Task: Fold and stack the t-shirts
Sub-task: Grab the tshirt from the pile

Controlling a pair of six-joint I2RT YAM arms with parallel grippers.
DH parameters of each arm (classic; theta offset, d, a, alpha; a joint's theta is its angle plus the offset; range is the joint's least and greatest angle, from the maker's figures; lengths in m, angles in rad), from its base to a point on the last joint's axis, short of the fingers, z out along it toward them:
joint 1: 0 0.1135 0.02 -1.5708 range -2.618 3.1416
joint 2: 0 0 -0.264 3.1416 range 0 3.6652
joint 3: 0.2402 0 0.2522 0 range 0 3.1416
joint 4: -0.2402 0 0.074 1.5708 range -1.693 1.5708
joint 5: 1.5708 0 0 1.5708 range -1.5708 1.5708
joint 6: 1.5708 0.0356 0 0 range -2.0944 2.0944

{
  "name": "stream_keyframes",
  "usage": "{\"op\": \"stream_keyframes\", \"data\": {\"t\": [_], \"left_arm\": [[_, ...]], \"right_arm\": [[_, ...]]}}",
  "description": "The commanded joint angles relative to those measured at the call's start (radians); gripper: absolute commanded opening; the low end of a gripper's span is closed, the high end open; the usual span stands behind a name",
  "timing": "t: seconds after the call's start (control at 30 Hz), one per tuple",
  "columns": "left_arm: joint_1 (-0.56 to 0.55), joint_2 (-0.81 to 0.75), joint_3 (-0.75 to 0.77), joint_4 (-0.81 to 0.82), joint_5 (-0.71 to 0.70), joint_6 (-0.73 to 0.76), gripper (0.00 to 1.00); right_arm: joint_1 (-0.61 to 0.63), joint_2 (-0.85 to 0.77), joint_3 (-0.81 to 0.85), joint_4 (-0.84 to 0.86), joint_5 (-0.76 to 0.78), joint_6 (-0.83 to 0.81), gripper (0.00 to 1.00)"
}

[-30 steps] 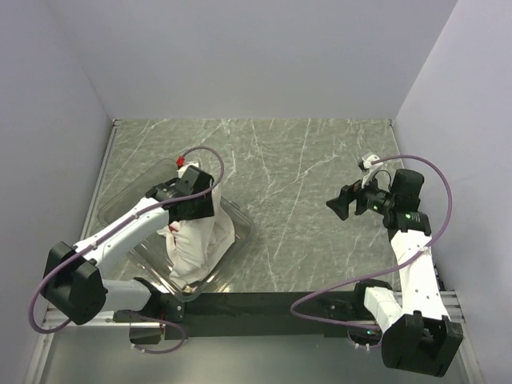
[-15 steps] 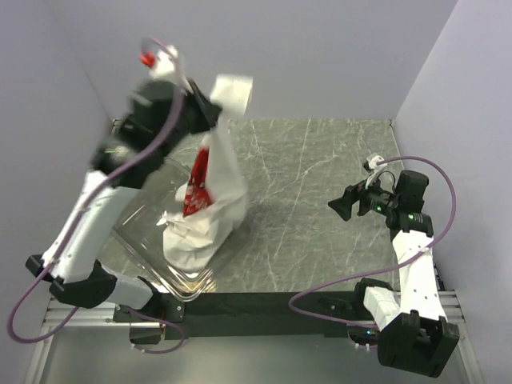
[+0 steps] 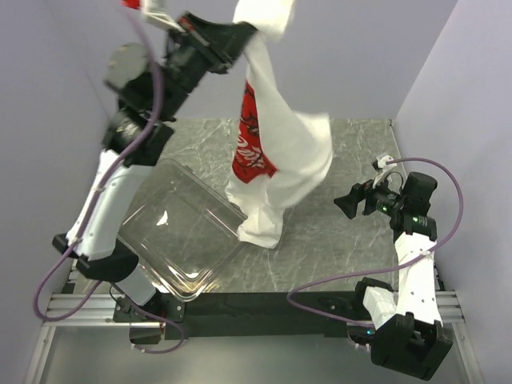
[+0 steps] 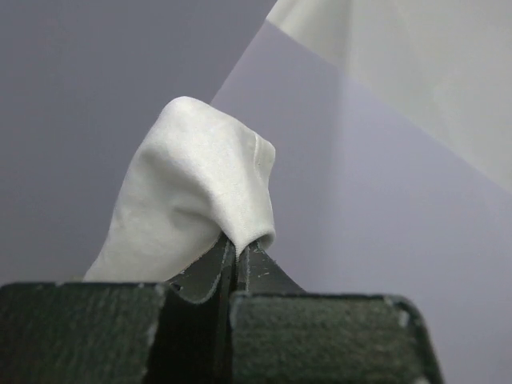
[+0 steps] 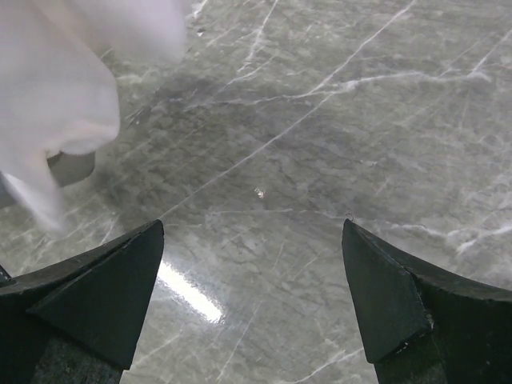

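A white t-shirt (image 3: pixel 280 152) with a red print hangs in the air over the middle of the table, its lower end near the marble. My left gripper (image 3: pixel 244 32) is raised high at the back and is shut on the top of the t-shirt (image 4: pixel 200 192); the cloth bulges out above the closed jaws. My right gripper (image 3: pixel 346 202) hovers at the right side of the table, open and holding nothing. In the right wrist view its fingers (image 5: pixel 96 280) frame bare marble, and the blurred t-shirt (image 5: pixel 56 104) shows at the upper left.
A clear plastic bin (image 3: pixel 180 232) lies at the left front of the grey marble table (image 3: pixel 320 248), with no cloth showing in it. Lilac walls close in the back and both sides. A black strip runs along the table's near edge.
My left gripper closed on the t-shirt in the bin, then swung up and toward the back right, lifting it out of the bin. The right arm has barely moved.
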Motion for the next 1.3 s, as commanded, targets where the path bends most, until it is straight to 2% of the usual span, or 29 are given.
{"op": "stream_keyframes", "data": {"t": [0.0, 0.13, 0.37, 0.6, 0.67, 0.7, 0.77, 0.8, 0.83, 0.9, 0.93, 1.1, 1.27], "left_arm": [[-0.003, 0.021, -0.082, 0.034, 0.024, -0.031, 0.01], [-0.004, -0.009, -0.246, 0.053, 0.013, -0.016, 0.01], [-0.004, 0.041, -0.306, -0.016, 0.024, 0.026, 0.0], [-0.013, 0.077, -0.371, 0.002, 0.042, 0.026, 0.01], [-0.018, 0.096, -0.346, 0.005, 0.053, 0.026, 0.01], [-0.024, 0.103, -0.311, 0.002, 0.055, 0.026, 0.01], [-0.03, 0.118, -0.255, -0.007, 0.055, 0.027, 0.01], [-0.036, 0.12, -0.241, -0.007, 0.053, 0.024, 0.0], [-0.038, 0.116, -0.231, -0.009, 0.055, 0.02, 0.01], [-0.039, 0.106, -0.228, 0.0, 0.055, 0.014, 0.01], [-0.038, 0.089, -0.234, 0.007, 0.053, 0.012, 0.01], [-0.039, 0.015, -0.32, 0.051, 0.03, 0.004, 0.01], [-0.038, -0.023, -0.281, 0.028, 0.022, 0.015, 0.01]], "right_arm": [[-0.023, -0.022, 0.021, 0.026, -0.022, 0.009, 0.98], [-0.032, -0.025, 0.016, 0.028, -0.036, 0.008, 0.98], [-0.034, 0.014, 0.034, -0.029, -0.099, -0.038, 0.98], [0.006, 0.09, 0.057, -0.124, -0.263, -0.113, 0.96], [0.06, 0.124, 0.047, -0.084, -0.263, -0.029, 0.96], [0.13, 0.135, 0.039, -0.002, -0.224, 0.092, 0.94], [0.207, 0.162, 0.021, 0.069, -0.17, 0.202, 0.94], [0.274, 0.169, 0.01, 0.165, -0.13, 0.277, 0.94], [0.302, 0.175, 0.002, 0.201, -0.078, 0.386, 0.94], [0.357, 0.182, -0.022, 0.324, -0.029, 0.477, 0.95], [0.379, 0.184, -0.033, 0.375, -0.019, 0.567, 0.96], [0.425, 0.25, -0.091, 0.685, -0.009, 0.762, 0.99], [0.456, 0.388, -0.09, 0.781, -0.001, 0.868, 0.99]]}}
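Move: High above the table the left fingers already hold the t-shirt, its middle about 32 cm below them and 8 cm to their right. Bare table beside the tray is some 65 cm down and 10 cm right, level fore and aft; the tray's middle lies at that depth, roughly 20 cm left, also level. From the open right hand the shirt's middle is about 22 cm left, 1 cm ahead and 14 cm higher. Lowering the pinched t-shirt about 22 cm beside the tray, the left hand also goes forward and right some 9 cm each, its pointing direction dipping about 30 degrees, then rises roughly 4 cm and eases back. After a short wait the right hand sweeps some 14 cm left to the hanging cloth's right edge, fingers wide open, wrist rolling and tipping down; contact can't be told. ##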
